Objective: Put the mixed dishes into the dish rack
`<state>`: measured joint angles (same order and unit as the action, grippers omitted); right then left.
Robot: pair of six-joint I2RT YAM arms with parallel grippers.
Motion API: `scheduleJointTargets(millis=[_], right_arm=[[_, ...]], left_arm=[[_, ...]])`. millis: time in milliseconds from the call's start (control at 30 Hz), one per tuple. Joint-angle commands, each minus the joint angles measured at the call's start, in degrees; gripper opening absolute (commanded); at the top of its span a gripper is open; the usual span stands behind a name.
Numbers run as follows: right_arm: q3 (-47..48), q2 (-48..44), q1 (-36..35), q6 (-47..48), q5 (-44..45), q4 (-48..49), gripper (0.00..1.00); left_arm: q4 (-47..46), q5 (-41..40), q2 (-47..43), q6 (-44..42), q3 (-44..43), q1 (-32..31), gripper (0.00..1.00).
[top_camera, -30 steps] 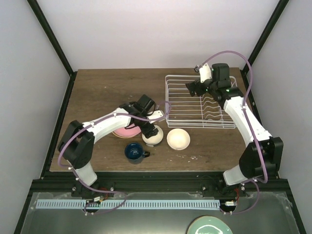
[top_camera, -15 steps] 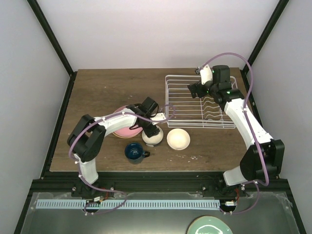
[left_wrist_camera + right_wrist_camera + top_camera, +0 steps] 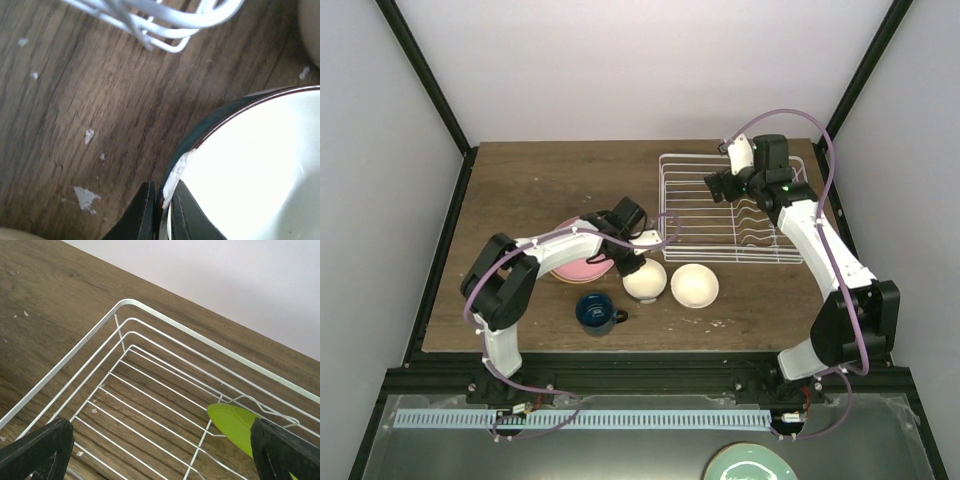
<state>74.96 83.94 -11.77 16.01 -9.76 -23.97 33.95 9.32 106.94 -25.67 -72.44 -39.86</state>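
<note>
My left gripper (image 3: 626,263) is shut on the rim of a cream bowl (image 3: 646,281). In the left wrist view its fingertips (image 3: 145,212) pinch the dark-edged rim of that bowl (image 3: 250,170), one inside and one outside. A second cream bowl (image 3: 694,285) sits touching it on the right. The dark blue mug (image 3: 595,312) stands in front, and a pink plate (image 3: 575,266) lies under the left arm. My right gripper (image 3: 162,455) hangs open over the white dish rack (image 3: 692,215), nothing between its fingers. A lime green plate (image 3: 232,424) stands in the dish rack (image 3: 150,310).
The rack's near corner wires (image 3: 165,22) show just beyond the held bowl. A pale teal plate (image 3: 750,463) lies off the table at the bottom. Bare brown wood spreads over the table's back left (image 3: 540,180).
My left gripper has shut on the cream bowl's rim. That bowl has slid a little right, nudging the second bowl right. The right arm has barely moved.
</note>
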Motion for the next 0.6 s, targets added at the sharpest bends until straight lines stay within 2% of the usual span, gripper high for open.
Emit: scheduleJointTargets(millis=[0, 300, 567], right_arm=[[1.78, 1.34, -0.24, 0.85, -0.03, 0.31, 0.98], [2.59, 2.28, -0.32, -0.66, -3.81, -2.37, 0.98], [0.66, 1.64, -0.34, -5.61, -14.67, -2.61, 0.99]], left_arm=[[0.8, 2.45, -1.91, 0.4, -0.38, -0.14, 0.0], [6.51, 5.17, -7.82, 2.57, 1.0, -0.19, 0.0], [7.77, 7.07, -19.29, 8.04, 2.86, 1.49, 0.0]])
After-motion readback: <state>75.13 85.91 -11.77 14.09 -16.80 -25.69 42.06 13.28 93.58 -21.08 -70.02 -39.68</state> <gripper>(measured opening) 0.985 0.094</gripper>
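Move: My left hand already grips the white bowl by its rim, the bowl's middle about 4 cm back and 2 cm right. From that hand the dish rack's middle is roughly 14 cm ahead, 21 cm right; the second bowl 5 cm back, 13 cm right; the pink plate 3 cm ahead, 13 cm left; the mug 11 cm back, 9 cm left. From my empty right hand the gripped bowl is some 16 cm back, 18 cm left and 23 cm down. I keep the rim pinched in my left fingers, barely stirring at first, then lift the bowl about 6 cm with quickening speed while drawing it some 4 cm back towards me and a little left, away from the rack and the second bowl. My right hand, fingers wide open above the rack, sinks 1 to 2 cm, then eases about 2 cm left, turning slightly counter-clockwise. ##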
